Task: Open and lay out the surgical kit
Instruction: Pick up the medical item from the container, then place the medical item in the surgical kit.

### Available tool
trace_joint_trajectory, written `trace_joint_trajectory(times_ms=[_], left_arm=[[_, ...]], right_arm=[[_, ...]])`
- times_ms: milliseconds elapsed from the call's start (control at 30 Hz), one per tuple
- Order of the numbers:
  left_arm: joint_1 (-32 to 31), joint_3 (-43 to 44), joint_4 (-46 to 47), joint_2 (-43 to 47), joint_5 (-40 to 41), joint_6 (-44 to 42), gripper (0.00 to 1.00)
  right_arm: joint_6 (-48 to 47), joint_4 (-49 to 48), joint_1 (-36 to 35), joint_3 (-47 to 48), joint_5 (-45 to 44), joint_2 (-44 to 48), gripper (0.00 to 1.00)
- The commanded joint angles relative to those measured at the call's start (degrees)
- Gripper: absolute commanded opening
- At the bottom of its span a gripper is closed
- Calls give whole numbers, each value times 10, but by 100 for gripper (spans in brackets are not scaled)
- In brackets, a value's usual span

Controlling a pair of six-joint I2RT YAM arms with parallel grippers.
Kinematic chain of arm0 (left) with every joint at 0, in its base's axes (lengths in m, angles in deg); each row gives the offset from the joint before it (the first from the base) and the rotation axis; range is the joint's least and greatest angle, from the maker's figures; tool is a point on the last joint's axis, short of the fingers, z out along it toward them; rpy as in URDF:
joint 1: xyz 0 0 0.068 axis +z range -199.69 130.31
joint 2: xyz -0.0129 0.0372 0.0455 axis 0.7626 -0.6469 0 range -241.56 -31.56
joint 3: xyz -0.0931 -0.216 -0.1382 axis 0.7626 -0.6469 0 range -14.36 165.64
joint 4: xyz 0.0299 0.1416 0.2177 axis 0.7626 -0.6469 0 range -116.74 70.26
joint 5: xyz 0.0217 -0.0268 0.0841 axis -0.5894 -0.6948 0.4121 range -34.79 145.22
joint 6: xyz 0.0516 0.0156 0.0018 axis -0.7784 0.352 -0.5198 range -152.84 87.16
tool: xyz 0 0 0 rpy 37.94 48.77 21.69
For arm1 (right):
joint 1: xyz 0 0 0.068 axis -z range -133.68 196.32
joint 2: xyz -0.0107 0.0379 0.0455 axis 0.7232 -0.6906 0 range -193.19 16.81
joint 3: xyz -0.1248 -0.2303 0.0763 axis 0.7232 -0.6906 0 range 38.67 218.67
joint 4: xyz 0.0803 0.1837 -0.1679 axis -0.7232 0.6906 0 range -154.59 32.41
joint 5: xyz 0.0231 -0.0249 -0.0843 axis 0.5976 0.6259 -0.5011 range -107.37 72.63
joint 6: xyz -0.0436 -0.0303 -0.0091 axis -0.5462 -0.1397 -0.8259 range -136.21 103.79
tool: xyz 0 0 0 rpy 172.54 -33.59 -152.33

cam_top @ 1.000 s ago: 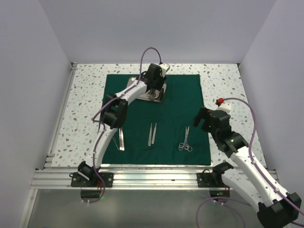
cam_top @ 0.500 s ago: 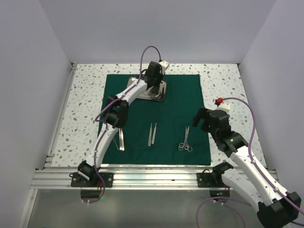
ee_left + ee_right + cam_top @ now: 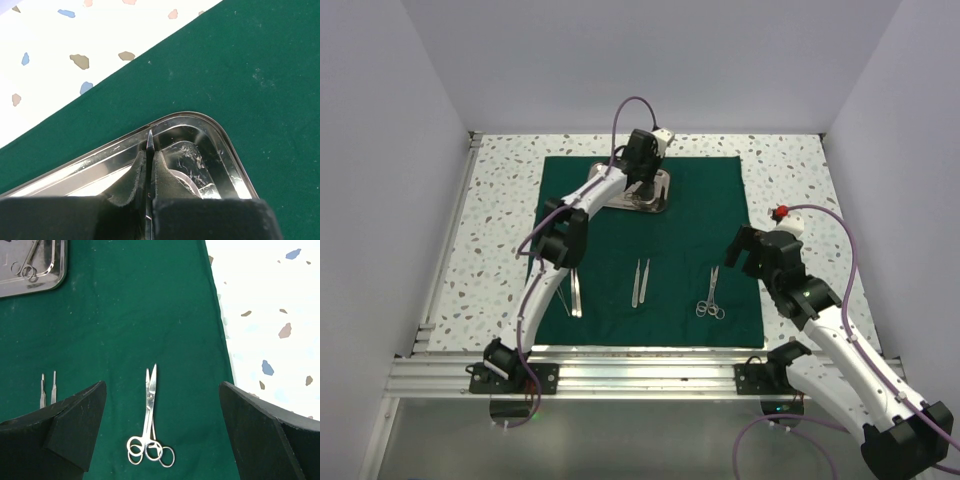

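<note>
The dark green cloth (image 3: 690,215) lies spread flat on the table. The steel tray (image 3: 663,193) sits at its far middle. My left gripper (image 3: 642,178) is over the tray. In the left wrist view it (image 3: 148,167) is shut on a thin pointed steel instrument (image 3: 149,140), with the tip near the tray rim (image 3: 220,132). My right gripper (image 3: 738,256) is open and empty, above two overlapping pairs of scissors (image 3: 711,297) that also show in the right wrist view (image 3: 149,425). Tweezers (image 3: 640,283) lie mid-cloth. A ring-handled instrument (image 3: 27,265) lies in the tray (image 3: 62,270).
Another slim steel instrument (image 3: 574,295) lies on the cloth's near left, beside the left arm. The speckled white tabletop (image 3: 790,180) surrounds the cloth. Grey walls close in the left, back and right. An aluminium rail (image 3: 640,375) runs along the near edge.
My left gripper has shifted a little toward the far side over the tray. The right arm has barely moved.
</note>
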Motion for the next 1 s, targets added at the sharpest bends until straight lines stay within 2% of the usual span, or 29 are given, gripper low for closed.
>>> trace_joint_trajectory(times_ms=[0, 267, 533, 733, 833, 967], left_arm=[[21, -30, -33, 22, 20, 11, 0], [39, -59, 36, 105, 45, 54, 0], [41, -63, 45, 155, 48, 83, 0], [41, -113, 44, 212, 29, 129, 0], [35, -196, 77, 268, 14, 172, 0], [-10, -392, 161, 368, 51, 226, 0]], right_arm=[[-6, -19, -1, 3, 4, 4, 98], [-6, -18, -2, 1, 2, 8, 99], [-7, -19, -2, 1, 5, 7, 98], [-7, -20, -1, 1, 4, 9, 98], [-6, -20, -1, 2, 6, 9, 98], [-5, -19, -2, 1, 2, 11, 98]])
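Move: The left hand is shut on the ringed medical item, whose middle lies about 2 cm back of its fingers. The container's middle is some 4 cm to the left, level fore and aft. On the drape, the tweezer pair lies about 25 cm back and 2 cm left, the scissors 28 cm back and 14 cm right. From the right hand, the item is roughly 30 cm ahead, 19 cm left and 13 cm below. Still pinching the medical item, the left hand goes 5 cm left, lifts 12 cm from the container, then draws back. ##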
